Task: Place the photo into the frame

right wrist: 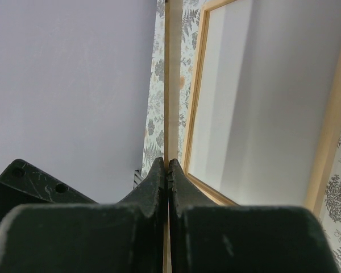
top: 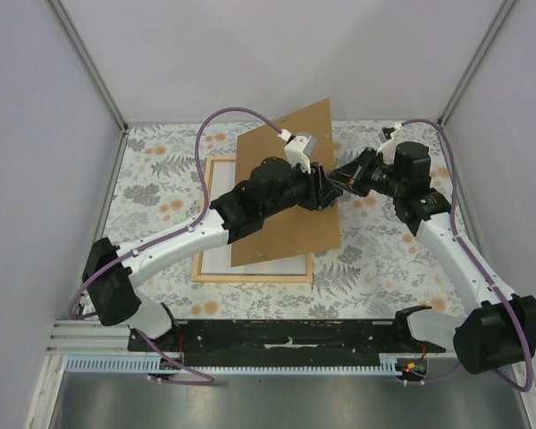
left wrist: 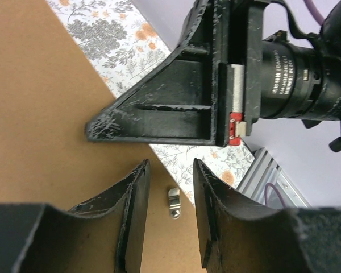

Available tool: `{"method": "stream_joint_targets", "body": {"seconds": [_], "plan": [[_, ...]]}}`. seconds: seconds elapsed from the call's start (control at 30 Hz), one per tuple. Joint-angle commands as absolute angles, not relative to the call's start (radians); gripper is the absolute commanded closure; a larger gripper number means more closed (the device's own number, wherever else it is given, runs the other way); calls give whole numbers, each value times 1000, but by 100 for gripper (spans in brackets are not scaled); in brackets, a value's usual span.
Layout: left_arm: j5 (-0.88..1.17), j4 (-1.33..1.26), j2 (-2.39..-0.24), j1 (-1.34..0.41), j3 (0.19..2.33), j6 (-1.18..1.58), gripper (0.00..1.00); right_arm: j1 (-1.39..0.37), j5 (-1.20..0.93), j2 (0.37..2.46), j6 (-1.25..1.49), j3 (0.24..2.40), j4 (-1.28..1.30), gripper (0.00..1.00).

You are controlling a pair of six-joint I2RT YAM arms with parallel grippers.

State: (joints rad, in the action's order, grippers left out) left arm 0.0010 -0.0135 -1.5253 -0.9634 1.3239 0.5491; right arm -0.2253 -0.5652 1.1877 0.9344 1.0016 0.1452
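Note:
The light wood frame (top: 250,279) lies flat on the floral table, and a pale white sheet (top: 250,261) fills its inside. It may be the photo's plain back; no printed side shows. The brown backing board (top: 295,232) is tilted over the frame's right part. My right gripper (top: 335,180) is shut on the board's right edge, seen edge-on in the right wrist view (right wrist: 173,85) between the closed fingertips (right wrist: 169,165). The frame (right wrist: 194,114) and white sheet (right wrist: 261,102) lie beyond. My left gripper (top: 320,192) is open just above the board (left wrist: 40,142), its fingers apart (left wrist: 170,168) over a metal clip (left wrist: 173,203).
The right gripper's black finger (left wrist: 159,114) lies across the board just ahead of my left fingers. Grey walls close in the table on three sides. Purple cables (top: 223,116) arch over both arms. An aluminium rail (top: 89,344) runs along the near edge.

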Motion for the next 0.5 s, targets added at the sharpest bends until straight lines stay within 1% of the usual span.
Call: {"method": "stream_joint_targets", "body": {"seconds": [0.0,0.17,0.23,0.37,0.47], "plan": [[-11,26,-1450,-950,1318,514,56,-216,-612,1167,942,1083,38,100],[-86,139,-1345,-872,1324,537,54,-209,-629,1187,959,1068,9,100],[-136,217,-1318,-787,1321,578,54,-207,-640,1189,976,1052,-38,100],[-121,297,-1282,-599,1272,655,54,-209,-655,1192,1014,1000,-103,100],[-121,342,-1292,-484,1241,660,53,-209,-661,1193,1043,956,-155,100]]}}
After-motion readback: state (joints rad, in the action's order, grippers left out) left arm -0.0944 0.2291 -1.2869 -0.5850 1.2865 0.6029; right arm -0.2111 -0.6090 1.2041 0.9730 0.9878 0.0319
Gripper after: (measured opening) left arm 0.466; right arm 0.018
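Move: My right hand keeps hold of the backing board by its right edge. The board's middle is about 12 cm to my left hand's left, 2 cm ahead and 4 cm below it. From my right hand that middle lies some 11 cm left, 2 cm back and 3 cm below. The frame is on the table, about 18 cm left, 3 cm ahead and 26 cm below my left hand; from my right, 17 cm left, 2 cm back and 26 cm below. I sweep my left hand left across the upper face of the board, away from my right gripper towards the board's far-left part. It starts slowly, then speeds up and bears forward too, about 18 cm left and 9 cm forward, rising some 3 cm. The wrist swings nearly 30 degrees counter-clockwise, and the fingers stay half open and empty. My right hand keeps its pinch, lifting about a centimetre. ##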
